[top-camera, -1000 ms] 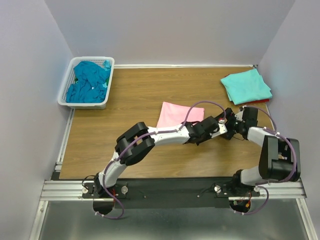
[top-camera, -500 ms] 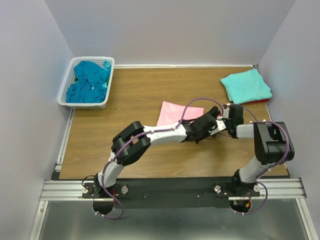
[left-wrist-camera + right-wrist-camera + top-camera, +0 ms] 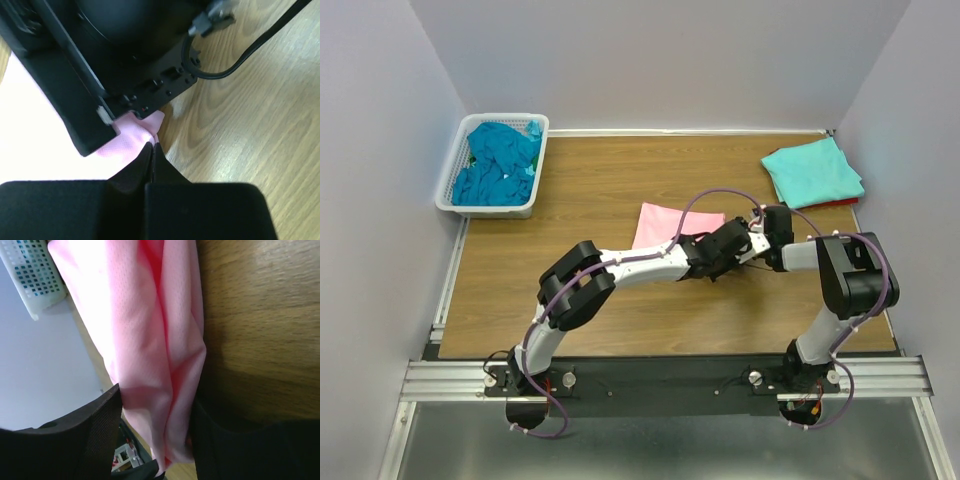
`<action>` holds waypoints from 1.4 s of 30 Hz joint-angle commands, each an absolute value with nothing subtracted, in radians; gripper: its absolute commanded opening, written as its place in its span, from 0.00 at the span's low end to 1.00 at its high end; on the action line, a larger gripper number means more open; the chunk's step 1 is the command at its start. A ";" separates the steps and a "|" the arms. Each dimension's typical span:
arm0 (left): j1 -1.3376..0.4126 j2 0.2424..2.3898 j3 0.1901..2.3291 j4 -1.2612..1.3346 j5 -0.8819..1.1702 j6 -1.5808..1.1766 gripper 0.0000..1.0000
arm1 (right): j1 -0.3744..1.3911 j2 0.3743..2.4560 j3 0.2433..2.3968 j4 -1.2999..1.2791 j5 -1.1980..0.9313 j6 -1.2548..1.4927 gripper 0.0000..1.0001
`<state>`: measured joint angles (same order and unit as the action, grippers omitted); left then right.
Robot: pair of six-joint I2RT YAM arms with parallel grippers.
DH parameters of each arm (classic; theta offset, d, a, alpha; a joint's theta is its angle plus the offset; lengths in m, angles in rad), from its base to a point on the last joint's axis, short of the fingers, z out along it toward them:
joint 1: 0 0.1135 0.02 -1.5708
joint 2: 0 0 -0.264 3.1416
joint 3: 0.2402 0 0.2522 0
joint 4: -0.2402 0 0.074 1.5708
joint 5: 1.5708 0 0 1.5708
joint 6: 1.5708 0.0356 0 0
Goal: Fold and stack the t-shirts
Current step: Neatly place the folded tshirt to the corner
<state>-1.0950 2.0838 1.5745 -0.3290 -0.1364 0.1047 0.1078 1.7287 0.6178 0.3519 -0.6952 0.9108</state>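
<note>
The light pink t-shirt (image 3: 665,224) lies folded in the middle of the table. My left gripper (image 3: 738,248) reaches across to its right corner and is shut on a pinch of the pink fabric (image 3: 131,140). My right gripper (image 3: 760,232) faces it from the right. In the right wrist view a loose fold of the pink t-shirt (image 3: 150,340) hangs between the right fingers (image 3: 75,440), which stand apart. The aqua t-shirt (image 3: 812,172) lies folded on the red t-shirt (image 3: 840,203) at the back right. Teal-blue t-shirts (image 3: 500,160) fill the basket.
The white lattice basket (image 3: 448,190) stands at the back left corner, against the left wall. Purple cables loop over both wrists. The two grippers sit almost against each other, and the right gripper's black body (image 3: 100,50) fills the top of the left wrist view.
My right gripper has swung left from beside the folded stack to the pink t-shirt's right edge. The left gripper has risen slightly with the corner it holds.
</note>
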 commanded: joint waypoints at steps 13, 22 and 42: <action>-1.100 1.982 1.539 -0.262 -0.100 0.064 0.12 | 0.132 1.738 0.667 0.152 -0.558 0.778 0.01; -1.036 1.812 1.511 -0.282 -0.130 0.026 0.60 | 0.133 1.747 0.896 -0.171 -0.462 0.482 0.01; -0.627 1.443 1.160 -0.290 -0.635 -0.127 0.76 | 0.132 1.962 1.601 -0.692 0.300 -0.202 0.01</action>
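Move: The left fingers are already shut on the right edge of the folded pink t-shirt, whose middle lies about 13 cm to their left, 8 cm ahead and 5 cm below. The right fingers stand partly open around that same edge, the shirt's middle some 7 cm to their left, 2 cm ahead and a little lower. From the right hand, the teal folded shirt in the far corner is roughly 30 cm to the right and 19 cm ahead. The basket lies about 65 cm left of the left hand and 25 cm ahead. The right hand sinks about 2 cm and closes on the gathered edge of the pink t-shirt; once it has its pinch, the left fingers, after lifting a touch, open, let go and clear off up and then left and forward, almost 30 cm leftward, turning counter-clockwise and dipping again at the end. The right hand keeps its grip and carries the edge forward and right towards the teal shirt, about 13 cm forward and 12 cm right, rising as it goes while the wrist swings some 65 degrees so the fingers end pointing nearly straight down. ##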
